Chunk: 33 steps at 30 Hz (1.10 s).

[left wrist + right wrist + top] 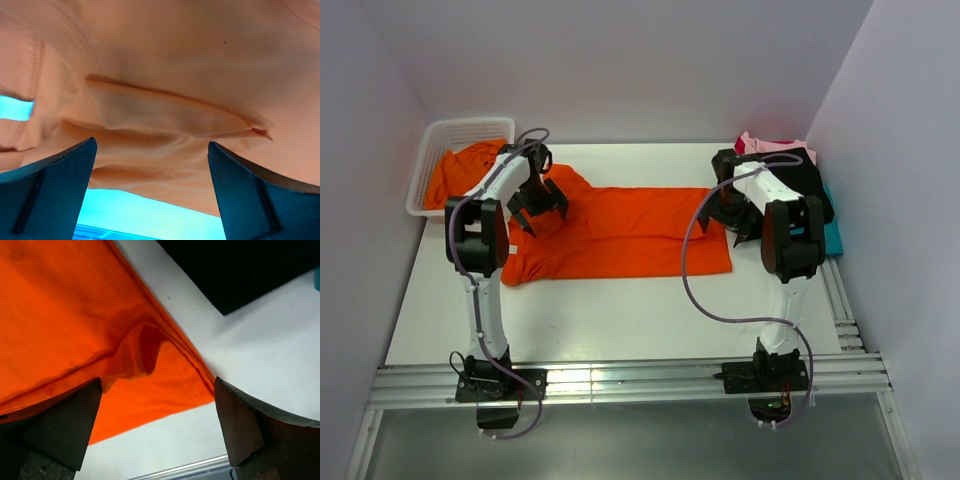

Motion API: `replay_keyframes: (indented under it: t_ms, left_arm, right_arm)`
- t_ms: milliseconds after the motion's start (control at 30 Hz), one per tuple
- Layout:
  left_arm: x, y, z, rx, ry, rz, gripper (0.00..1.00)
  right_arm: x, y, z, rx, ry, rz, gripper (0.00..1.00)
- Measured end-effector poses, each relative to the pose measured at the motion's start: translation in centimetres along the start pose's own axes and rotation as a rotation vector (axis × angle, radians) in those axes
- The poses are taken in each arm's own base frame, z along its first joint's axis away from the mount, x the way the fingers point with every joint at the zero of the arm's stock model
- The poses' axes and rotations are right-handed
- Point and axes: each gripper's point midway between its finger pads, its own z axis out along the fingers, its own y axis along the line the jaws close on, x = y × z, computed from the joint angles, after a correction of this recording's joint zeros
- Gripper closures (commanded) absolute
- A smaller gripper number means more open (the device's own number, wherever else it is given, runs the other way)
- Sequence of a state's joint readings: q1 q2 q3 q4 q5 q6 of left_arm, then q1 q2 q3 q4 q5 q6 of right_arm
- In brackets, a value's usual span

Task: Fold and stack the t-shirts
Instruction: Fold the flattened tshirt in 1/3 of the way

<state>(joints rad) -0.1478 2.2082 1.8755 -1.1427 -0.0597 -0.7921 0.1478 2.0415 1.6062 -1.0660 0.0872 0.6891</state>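
An orange t-shirt (620, 232) lies spread across the table, folded lengthwise. My left gripper (538, 210) is open above its left, sleeve end; the left wrist view shows creased orange fabric (165, 115) between the spread fingers (55, 185). My right gripper (730, 215) is open over the shirt's right hem; the right wrist view shows a rumpled hem corner (150, 365) between its fingers (60, 425). A stack of folded shirts, black (810, 185) on top with pink (760, 145) and teal (833, 235) edges showing, sits at the right. More orange shirts (455, 170) lie in the basket.
A white mesh basket (470, 130) stands at the back left corner of the white table (620, 320). Walls close in on the left, back and right. A metal rail (620, 380) runs along the near edge by the arm bases.
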Motion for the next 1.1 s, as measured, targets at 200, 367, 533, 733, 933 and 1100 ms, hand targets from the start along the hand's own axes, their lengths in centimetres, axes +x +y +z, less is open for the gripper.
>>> replay_keyframes:
  t_ms: [200,367,533,733,933,1100]
  left_arm:
    - [-0.3,0.1,-2.1,0.025,-0.03,0.017,0.0]
    - [0.5,2.4,-7.7,0.052,-0.122,0.003,0.01]
    - [3.9,6.4,-10.7,0.039,-0.173,-0.03,0.01]
    - [9.4,11.6,-4.9,-0.128,-0.035,-0.018,0.05]
    - [9.6,12.7,-2.3,-0.194,-0.017,0.002,0.05]
    - [7.0,11.9,-1.8,-0.19,-0.06,0.022,0.05]
  right_arm:
    - [0.7,-1.2,-1.1,0.015,-0.013,0.005,0.0]
    - [3.2,-4.1,-3.6,0.003,-0.043,0.002,0.0]
    - [6.0,-6.9,-5.7,-0.041,-0.088,-0.001,0.0]
    - [9.6,-8.4,-3.0,-0.038,-0.004,-0.023,0.0]
    - [9.3,-7.6,-1.1,-0.035,0.026,-0.044,0.0]
    - [7.4,-6.0,-0.6,-0.042,0.012,-0.058,0.0]
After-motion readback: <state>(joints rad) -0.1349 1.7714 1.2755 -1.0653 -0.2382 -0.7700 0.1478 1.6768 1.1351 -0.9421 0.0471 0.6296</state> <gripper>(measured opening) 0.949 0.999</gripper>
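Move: The orange shirt's near-left corner is the left hand's goal, about 17 cm back and 9 cm left of it and 3 cm below; the white label lies about 9 cm back and 9 cm left, same depth. The near-right corner lies about 12 cm back, 3 cm right and 3 cm below the right hand. The black shirt is some 9 cm ahead and 16 cm right of the right hand, 2 cm below. The shirt's near folded edge is what both open hands go back to, clear of the flap they have already released. The left arcs up 10 cm and back 16, drifting 5 cm left; the right rises 5 cm and goes back 13. Both sink low near the corners, then creep forward 3–4 cm, fingers wide, the left hand rolling its left side up about 10 degrees. ##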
